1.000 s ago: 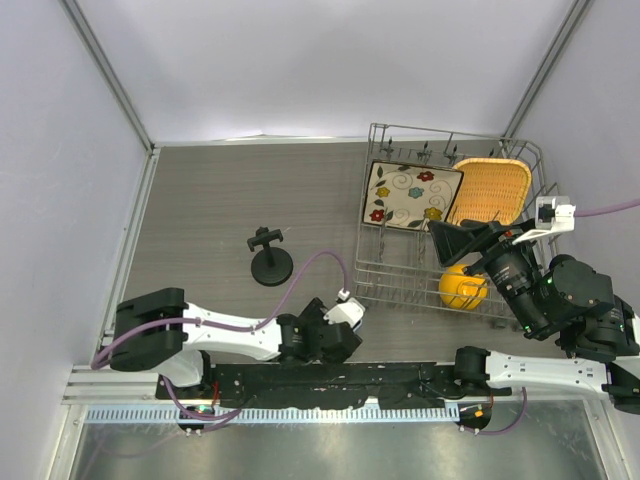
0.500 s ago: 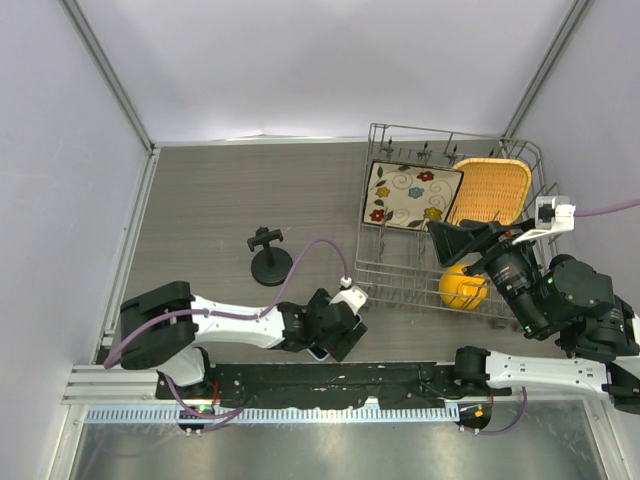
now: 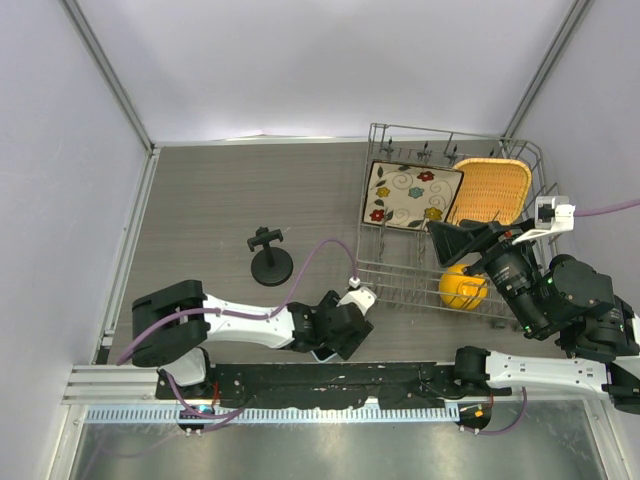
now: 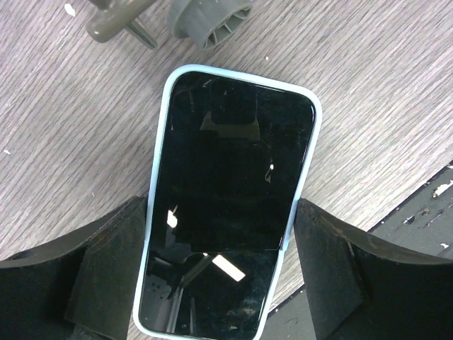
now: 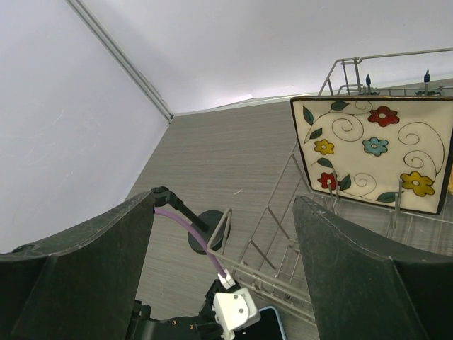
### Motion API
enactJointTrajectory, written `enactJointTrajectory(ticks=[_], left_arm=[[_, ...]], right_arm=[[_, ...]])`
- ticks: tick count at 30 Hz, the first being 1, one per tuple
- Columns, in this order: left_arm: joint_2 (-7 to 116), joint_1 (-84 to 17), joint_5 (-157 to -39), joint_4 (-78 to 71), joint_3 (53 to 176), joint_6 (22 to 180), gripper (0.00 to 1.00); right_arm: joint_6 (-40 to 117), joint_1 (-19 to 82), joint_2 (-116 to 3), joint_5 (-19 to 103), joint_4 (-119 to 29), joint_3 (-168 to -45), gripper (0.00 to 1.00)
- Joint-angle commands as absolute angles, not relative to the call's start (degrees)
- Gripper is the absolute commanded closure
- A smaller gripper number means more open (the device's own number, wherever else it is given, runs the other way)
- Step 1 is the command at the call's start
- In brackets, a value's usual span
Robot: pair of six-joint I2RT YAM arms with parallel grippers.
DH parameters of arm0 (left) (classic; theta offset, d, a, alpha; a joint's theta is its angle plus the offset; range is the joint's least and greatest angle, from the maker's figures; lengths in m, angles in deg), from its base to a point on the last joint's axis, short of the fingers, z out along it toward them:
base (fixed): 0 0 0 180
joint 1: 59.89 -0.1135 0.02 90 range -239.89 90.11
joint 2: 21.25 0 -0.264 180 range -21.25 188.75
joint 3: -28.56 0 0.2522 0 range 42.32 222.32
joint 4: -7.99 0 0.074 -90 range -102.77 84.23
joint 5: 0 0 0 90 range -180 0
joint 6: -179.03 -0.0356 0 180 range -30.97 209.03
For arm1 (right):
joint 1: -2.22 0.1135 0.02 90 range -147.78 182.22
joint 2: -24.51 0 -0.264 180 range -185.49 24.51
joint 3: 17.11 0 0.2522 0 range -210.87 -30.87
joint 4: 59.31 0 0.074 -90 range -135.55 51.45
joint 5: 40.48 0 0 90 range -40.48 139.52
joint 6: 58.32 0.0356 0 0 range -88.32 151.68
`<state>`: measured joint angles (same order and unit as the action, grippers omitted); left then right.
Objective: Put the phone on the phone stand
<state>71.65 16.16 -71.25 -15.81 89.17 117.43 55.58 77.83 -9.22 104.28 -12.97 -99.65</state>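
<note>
The phone [image 4: 230,205] lies flat on the wooden table, screen up, with a pale blue rim. My left gripper [image 4: 219,207] is low over it and closed on it, one finger along each long edge near its lower half. In the top view the left gripper [image 3: 337,332] covers nearly all of the phone. A corner of the phone [image 5: 267,324] shows in the right wrist view. The black phone stand [image 3: 270,262] stands upright to the far left of the left gripper, with nothing on it. My right gripper [image 3: 452,236] is open and empty, held high over the dish rack.
A wire dish rack [image 3: 400,275] stands at the right with a flowered plate [image 3: 412,195], an orange woven tray [image 3: 490,190] and a yellow-orange round object [image 3: 462,287]. Its grey foot [image 4: 209,18] is just beyond the phone. The black base rail [image 4: 425,234] runs beside the phone.
My left gripper has moved right along the near edge, toward the dish rack, and is now over the phone. The right arm and the phone stand have not moved.
</note>
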Motion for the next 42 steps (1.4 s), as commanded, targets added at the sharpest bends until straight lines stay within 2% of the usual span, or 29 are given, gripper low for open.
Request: enactJointTrajectory(ticks=[1, 2, 3, 5, 7, 8, 10, 11, 12, 25, 36, 42], left_arm=[[76.0, 15.9, -70.6, -20.8, 88.2, 118.4, 0.31], [76.0, 15.9, -70.7, -20.9, 88.1, 118.6, 0.35], [75.8, 15.9, -71.1, -21.2, 88.0, 118.6, 0.46], [75.2, 15.9, -71.3, -21.9, 88.1, 118.8, 0.59], [73.6, 15.9, -71.2, -23.0, 88.1, 119.1, 0.67], [73.1, 15.9, -71.2, -23.4, 88.2, 119.1, 0.76], [71.0, 15.9, -71.0, -25.4, 88.6, 119.1, 0.85], [70.3, 15.9, -70.9, -26.0, 88.7, 119.2, 0.95], [69.2, 15.9, -70.7, -27.0, 88.8, 119.4, 0.99], [54.7, 15.9, -66.9, -31.0, 86.9, 122.4, 1.00], [38.8, 15.9, -48.9, -42.7, 88.9, 130.3, 1.00], [29.0, 15.3, -44.2, -41.1, 91.1, 129.5, 1.00]], right_arm=[[56.2, 77.9, -9.5, 104.5, -15.0, -99.7, 0.16], [56.2, 78.0, -9.4, 104.5, -14.8, -99.8, 0.16], [56.2, 77.9, -9.4, 104.5, -14.8, -99.9, 0.16], [56.0, 77.9, -9.2, 104.5, -14.8, -100.0, 0.16], [55.8, 77.9, -9.1, 104.8, -15.0, -100.0, 0.16], [55.6, 77.9, -9.1, 105.0, -15.1, -100.0, 0.16], [55.6, 77.9, -8.9, 104.6, -15.1, -99.8, 0.16], [55.6, 77.9, -9.0, 104.6, -15.0, -100.0, 0.16], [55.8, 77.9, -8.9, 104.5, -14.9, -100.0, 0.16], [55.8, 77.9, -9.3, 104.7, -15.2, -100.0, 0.16], [56.5, 77.9, -11.8, 104.3, -15.9, -98.6, 0.16], [58.4, 77.9, -16.0, 100.0, -18.0, -97.0, 0.15]])
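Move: My left hand already holds the phone low over the table. The stand's clamp is about 19 cm ahead of it, 15 cm to the left and some 12 cm higher. The rack's near left corner is roughly 11 cm ahead and 7 cm right, the flowered plate about 31 cm ahead and 18 cm right. From my right hand that clamp lies some 40 cm left, 13 cm ahead and 28 cm below. Keeping my pinch across the phone's long edges, I slide my left hand left at first, staying low and easing back about a centimetre, then climb steeply while still going left and a little forward, away from the rack corner and towards the stand: about 12 cm up and 11 cm left in all. On the climb my wrist turns some 20 degrees counter-clockwise and tips the fingers up slightly. ##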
